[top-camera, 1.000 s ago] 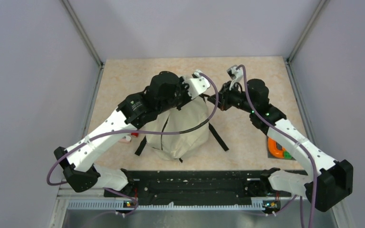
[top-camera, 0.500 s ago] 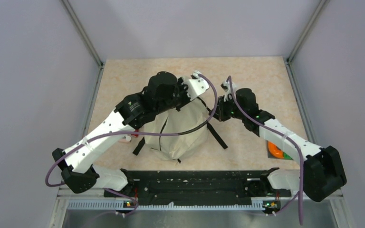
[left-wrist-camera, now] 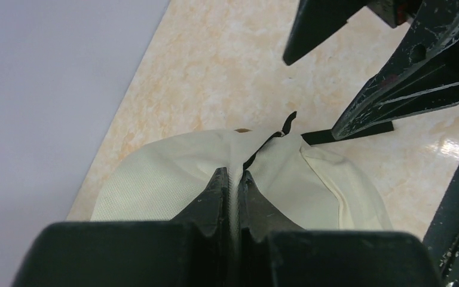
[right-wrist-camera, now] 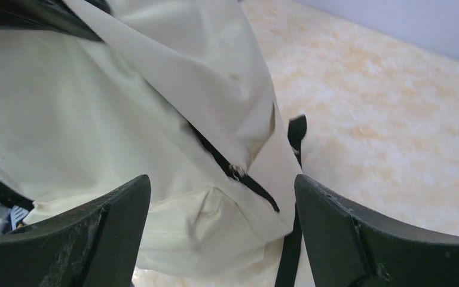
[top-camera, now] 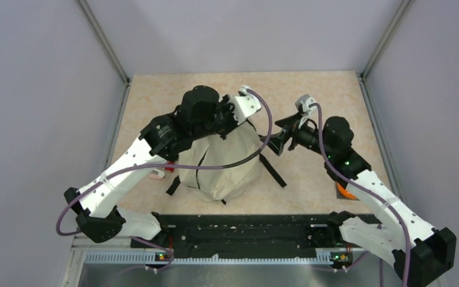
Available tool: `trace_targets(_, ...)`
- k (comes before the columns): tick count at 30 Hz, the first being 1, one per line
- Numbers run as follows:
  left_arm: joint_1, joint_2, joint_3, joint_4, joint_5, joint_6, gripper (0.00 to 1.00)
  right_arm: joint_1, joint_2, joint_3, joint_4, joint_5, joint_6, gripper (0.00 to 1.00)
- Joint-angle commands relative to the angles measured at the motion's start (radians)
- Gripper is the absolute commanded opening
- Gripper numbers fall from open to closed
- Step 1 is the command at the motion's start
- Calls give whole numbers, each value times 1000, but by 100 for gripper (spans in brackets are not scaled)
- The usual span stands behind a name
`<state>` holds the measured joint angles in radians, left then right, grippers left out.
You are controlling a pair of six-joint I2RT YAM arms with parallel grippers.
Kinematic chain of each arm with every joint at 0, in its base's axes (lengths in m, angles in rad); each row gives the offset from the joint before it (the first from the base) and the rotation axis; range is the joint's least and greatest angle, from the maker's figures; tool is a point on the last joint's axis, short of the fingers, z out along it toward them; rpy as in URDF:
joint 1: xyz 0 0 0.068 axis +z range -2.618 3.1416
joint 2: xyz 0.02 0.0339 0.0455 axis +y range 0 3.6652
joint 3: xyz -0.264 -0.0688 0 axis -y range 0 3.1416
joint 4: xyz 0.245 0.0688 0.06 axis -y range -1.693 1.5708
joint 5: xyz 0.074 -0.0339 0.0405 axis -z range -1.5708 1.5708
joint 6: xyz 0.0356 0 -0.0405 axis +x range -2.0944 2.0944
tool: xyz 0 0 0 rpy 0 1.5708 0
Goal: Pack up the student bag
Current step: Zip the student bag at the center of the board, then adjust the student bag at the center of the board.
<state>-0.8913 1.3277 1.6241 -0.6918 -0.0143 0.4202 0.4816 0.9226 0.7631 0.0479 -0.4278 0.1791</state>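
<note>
The student bag (top-camera: 224, 170), cream fabric with black straps, stands mid-table. My left gripper (left-wrist-camera: 233, 179) is shut on a fold of cream fabric at the bag's top, with the cloth pinched flat between its fingers; from above it sits at the bag's upper edge (top-camera: 239, 121). My right gripper (top-camera: 280, 136) hangs open just right of the bag with nothing between its fingers. In the right wrist view the right gripper (right-wrist-camera: 221, 191) faces the bag's side (right-wrist-camera: 125, 119), where a black strap with a small metal buckle (right-wrist-camera: 236, 171) runs down. The bag's inside is hidden.
An orange and green object (top-camera: 348, 190) lies on the table at the right, partly under my right arm. A small pink and white item (top-camera: 158, 174) lies left of the bag. A black rail (top-camera: 245, 230) runs along the near edge. Grey walls close in on both sides.
My right gripper has opened but has barely moved, still near the bag's top. My left gripper keeps its pinch on the fabric and has barely moved.
</note>
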Motion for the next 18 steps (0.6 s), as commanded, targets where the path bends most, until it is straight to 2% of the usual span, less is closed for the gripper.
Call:
trace_targets(1, 3, -16, 139, 99, 115, -23, 0, -8, 42, 87, 138, -199, -98, 88)
trace_targets(6, 4, -13, 179, 66, 174, -38, 0, -8, 143, 185, 152, -341, -173, 88)
trace_targets(10, 3, -7, 217, 55, 195, -46, 0, -3, 252, 274, 78, -522, -215, 86)
trace_targets(13, 5, 4, 248, 67, 215, -46, 0, 28, 277, 273, 52, -528, -233, 84)
trace_targets(15, 5, 23, 280, 75, 240, -46, 0, 52, 274, 276, 23, -486, -254, 74)
trace_targets(18, 9, 89, 361, 75, 265, -30, 0, 61, 240, 294, 26, -378, -220, 32)
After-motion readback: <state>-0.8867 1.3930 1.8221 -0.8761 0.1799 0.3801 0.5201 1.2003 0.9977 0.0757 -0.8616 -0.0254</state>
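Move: From my right hand, open and empty, the free stretch of the student bag's zip edge, just past my left fingertips, is about 7 cm to the left, 1 cm ahead and near my height. The bag's body bulges some 10 cm back, 16 cm left and 13 cm lower, and the black strap end lies on the table about 15 cm back, 4 cm right and 26 cm down. From my left hand, which already pinches the top edge, that free stretch is roughly 3 cm ahead, 4 cm right and 6 cm lower. I sweep my open right hand about 7 cm left to the zip edge, climbing some 4 cm before sinking slightly at the end, and swing it nearly 30 degrees counter-clockwise so its fingers straddle the fold and begin to close around it. My left hand keeps its pinch on the cloth, drawing it about 3 cm back and a little up. ##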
